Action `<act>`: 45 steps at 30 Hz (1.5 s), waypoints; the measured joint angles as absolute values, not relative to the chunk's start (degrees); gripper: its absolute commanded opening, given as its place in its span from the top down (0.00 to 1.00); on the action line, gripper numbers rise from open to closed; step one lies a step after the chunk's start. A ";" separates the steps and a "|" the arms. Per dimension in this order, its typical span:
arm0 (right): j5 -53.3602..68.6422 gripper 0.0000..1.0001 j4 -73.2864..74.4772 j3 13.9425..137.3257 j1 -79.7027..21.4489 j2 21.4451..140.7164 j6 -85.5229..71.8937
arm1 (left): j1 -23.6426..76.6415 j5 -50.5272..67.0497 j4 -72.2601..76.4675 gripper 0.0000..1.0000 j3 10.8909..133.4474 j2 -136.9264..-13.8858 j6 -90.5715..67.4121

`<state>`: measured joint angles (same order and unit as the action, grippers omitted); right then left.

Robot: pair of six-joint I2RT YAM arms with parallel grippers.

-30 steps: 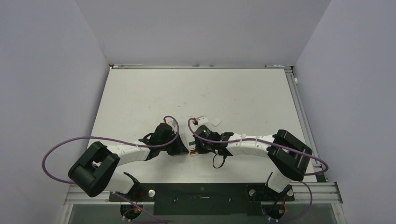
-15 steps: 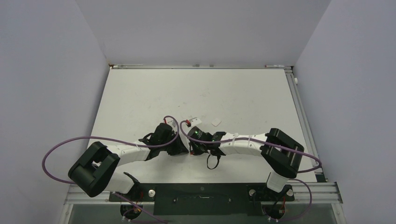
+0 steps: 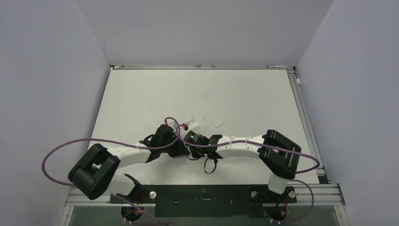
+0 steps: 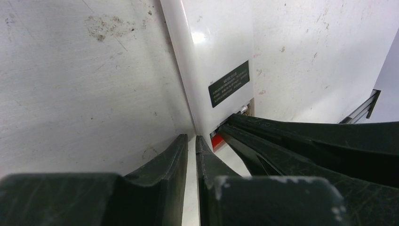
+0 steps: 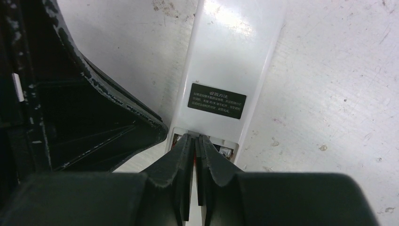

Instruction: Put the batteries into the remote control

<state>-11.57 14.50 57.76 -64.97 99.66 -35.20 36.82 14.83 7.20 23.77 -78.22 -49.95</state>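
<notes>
The remote control (image 5: 230,52) lies back up, white with a dark label (image 5: 217,100); its open recess (image 5: 226,149) faces me. My right gripper (image 5: 194,136) is shut, its tips down in that recess. A reddish battery (image 4: 216,140) shows under and between those tips. A pale metal end (image 5: 227,152) sits at the recess's right side. My left gripper (image 4: 191,137) is shut beside the remote control's long edge (image 4: 181,84). In the top view both grippers, left (image 3: 182,149) and right (image 3: 190,151), meet at the table's near middle and hide the remote.
A small white piece (image 3: 217,123) lies on the table just beyond the grippers. The white bit with a red tab (image 3: 190,124) to its left is the right gripper's camera. The right gripper's black fingers (image 4: 291,146) crowd the left wrist view.
The right arm has swung left, bringing its gripper up against the left gripper over the remote. The left arm has stayed still.
</notes>
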 measured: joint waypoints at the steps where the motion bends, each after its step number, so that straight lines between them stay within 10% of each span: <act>1: -11.64 0.90 14.72 57.87 -64.99 99.66 -35.22 | 36.82 14.81 7.18 0.90 23.75 -78.11 -49.95; 25: -15.03 0.48 21.78 58.94 -56.25 86.89 -25.69 | 36.58 12.03 -0.89 0.71 23.42 -70.83 -48.12; 45: -5.17 0.34 20.91 56.82 -41.08 81.58 -8.95 | 34.44 10.68 -14.06 0.48 28.97 -56.88 -45.87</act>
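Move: The battery cover lies on the table about 13 cm ahead of the right hand and 10 cm to its right, 1 cm lower. The remote's middle is some 4 cm ahead of that hand and 1 cm to its left; the batteries sit right at its fingertips. From the left hand, the cover is about 13 cm ahead and 12 cm right; the remote's middle is 4 cm ahead and 2 cm right. The right fingertips come free of the batteries in the compartment and open to over half: the hand first lifts, then swings forward and right towards the cover, about 11 cm each way and 9 cm up, its fingertips tilting outward. The left hand leaves the remote's left edge, easing some 3 cm left, then rising about 7 cm as it opens halfway. ##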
